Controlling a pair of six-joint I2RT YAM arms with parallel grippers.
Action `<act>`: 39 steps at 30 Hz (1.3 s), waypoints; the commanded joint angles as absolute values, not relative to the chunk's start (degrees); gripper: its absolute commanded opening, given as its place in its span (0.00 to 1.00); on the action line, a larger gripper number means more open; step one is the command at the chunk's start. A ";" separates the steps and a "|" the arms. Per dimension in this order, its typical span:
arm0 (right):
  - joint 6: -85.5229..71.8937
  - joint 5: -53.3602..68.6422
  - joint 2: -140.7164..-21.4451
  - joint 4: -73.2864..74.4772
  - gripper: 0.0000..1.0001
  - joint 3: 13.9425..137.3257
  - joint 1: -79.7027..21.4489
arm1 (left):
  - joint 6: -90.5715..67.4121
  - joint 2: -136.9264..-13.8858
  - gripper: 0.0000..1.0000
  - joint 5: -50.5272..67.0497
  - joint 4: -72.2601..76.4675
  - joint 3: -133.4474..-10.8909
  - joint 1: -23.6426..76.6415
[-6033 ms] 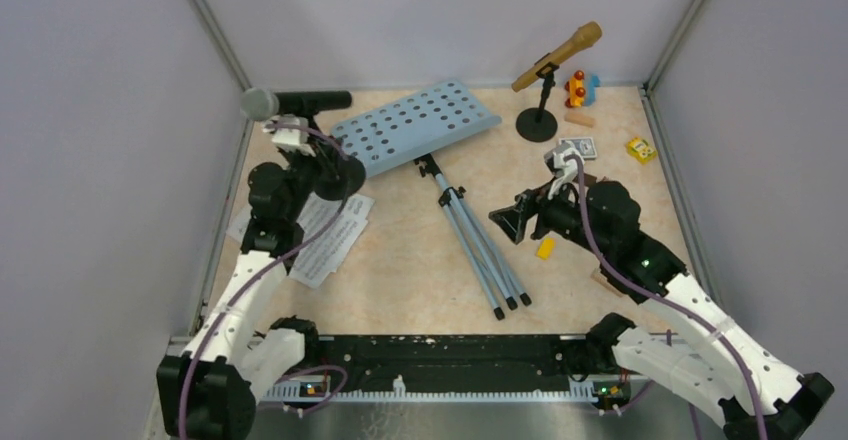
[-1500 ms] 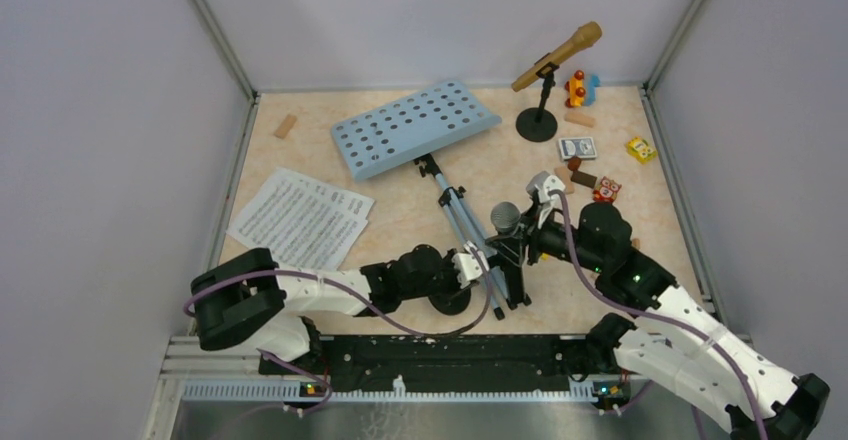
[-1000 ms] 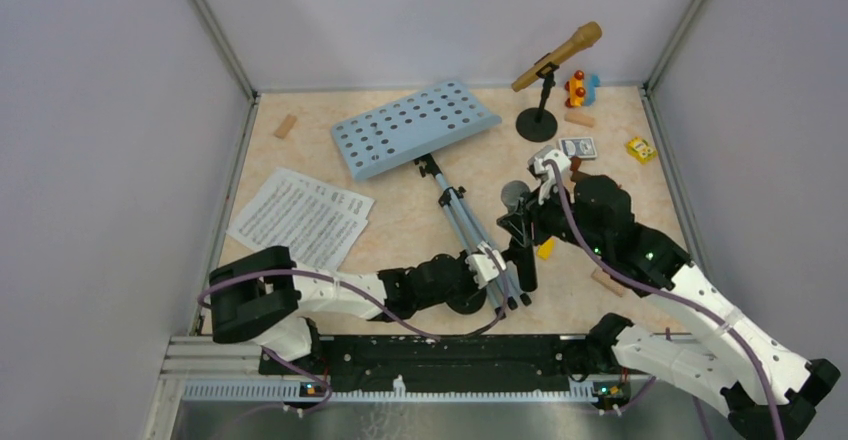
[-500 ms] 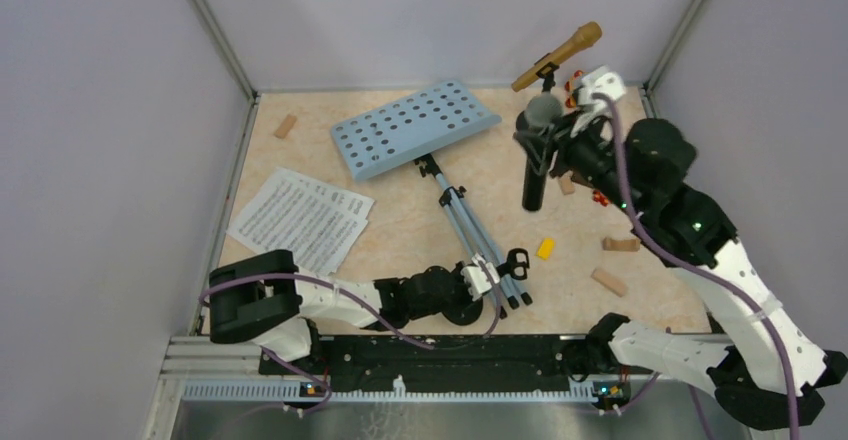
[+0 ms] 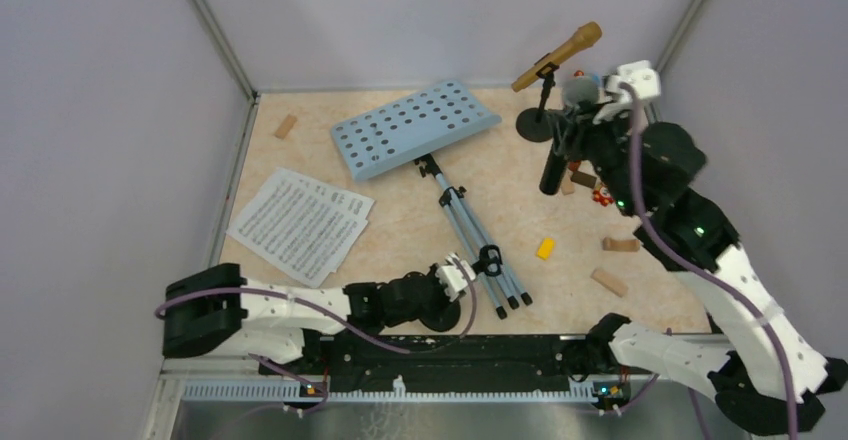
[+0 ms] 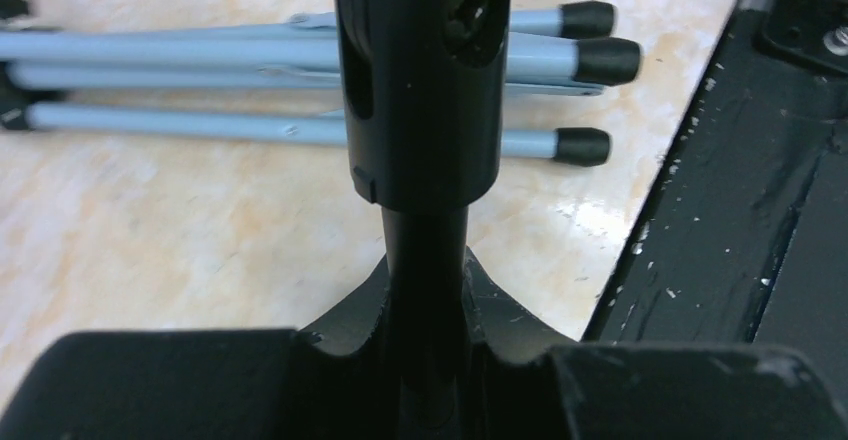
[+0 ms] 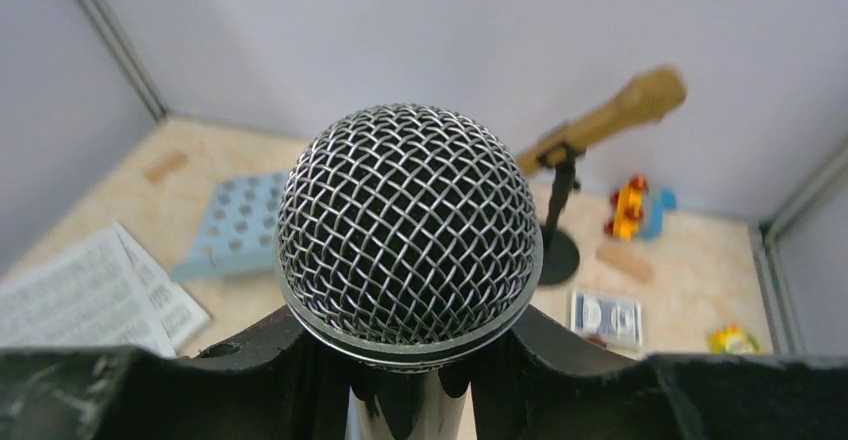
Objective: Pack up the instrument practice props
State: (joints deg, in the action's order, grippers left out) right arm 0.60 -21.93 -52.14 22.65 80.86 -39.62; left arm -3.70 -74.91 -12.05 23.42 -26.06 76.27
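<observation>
My right gripper (image 5: 572, 128) is shut on the black microphone (image 5: 550, 171), held upright above the back right of the table; its mesh head (image 7: 408, 225) fills the right wrist view between the fingers. My left gripper (image 5: 455, 276) lies low near the front edge, shut on the stem of a black mic holder (image 6: 425, 250) whose empty clip (image 5: 490, 258) points toward the grey tripod legs (image 5: 480, 250). The light blue music desk (image 5: 415, 125) lies flat at the back. White music sheets (image 5: 300, 222) lie at the left. The gold microphone (image 5: 560, 55) sits in its round-based holder (image 5: 537, 125).
A yellow block (image 5: 545, 249) and two wooden blocks (image 5: 620, 244) (image 5: 607, 281) lie at the right, another wooden block (image 5: 287, 126) at the back left. A card box (image 7: 607, 317) and colourful toys (image 7: 635, 205) lie by the gold microphone's holder. The black front rail (image 6: 730, 210) runs close beside my left gripper.
My right arm has carried the black microphone further right and back, next to the gold microphone's holder. My left arm has brought the mic holder forward and right to the front edge.
</observation>
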 commanded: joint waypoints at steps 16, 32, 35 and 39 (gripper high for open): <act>-16.61 -5.37 -89.16 19.50 0.00 70.35 -22.23 | -17.78 -32.97 0.00 -32.04 6.04 -20.72 76.38; -19.11 -4.56 -104.63 16.16 0.49 67.43 -21.97 | -19.52 -29.53 0.00 -33.31 6.86 -19.10 76.38; -19.12 -4.57 -103.37 16.00 0.62 66.90 -21.97 | -20.76 -29.44 0.00 -34.96 7.45 -18.63 76.40; -18.66 -4.76 -99.35 17.00 0.69 66.59 -21.97 | -22.21 -29.61 0.00 -37.02 8.23 -18.33 76.38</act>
State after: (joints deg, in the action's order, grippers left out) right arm -18.59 -3.97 -104.62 18.37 66.92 -22.33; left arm -19.92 -30.59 -33.54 0.05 -18.17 76.27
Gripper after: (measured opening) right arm 0.662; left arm 0.248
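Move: The silver-headed microphone already in the right hand is bound for bare table about 10 cm ahead, 3 cm left and 46 cm below. From that hand, the tripod legs lie some 10 cm left and level with it, the yellow block 3 cm back and 3 cm right, and the wooden microphone's stand 29 cm ahead, 4 cm right. The left hand holds the black mic stand; open table lies 12 cm left and 3 cm ahead, 8 cm below. The microphone is lowered some 44 cm by the right hand, which reaches about 13 cm forward as it sinks, tips its fingers down by roughly 60 degrees, slows onto the table and opens to let go. Meanwhile the black mic stand, still gripped by the left hand, is carried left and up, away from the tripod feet, and turned counter-clockwise. ##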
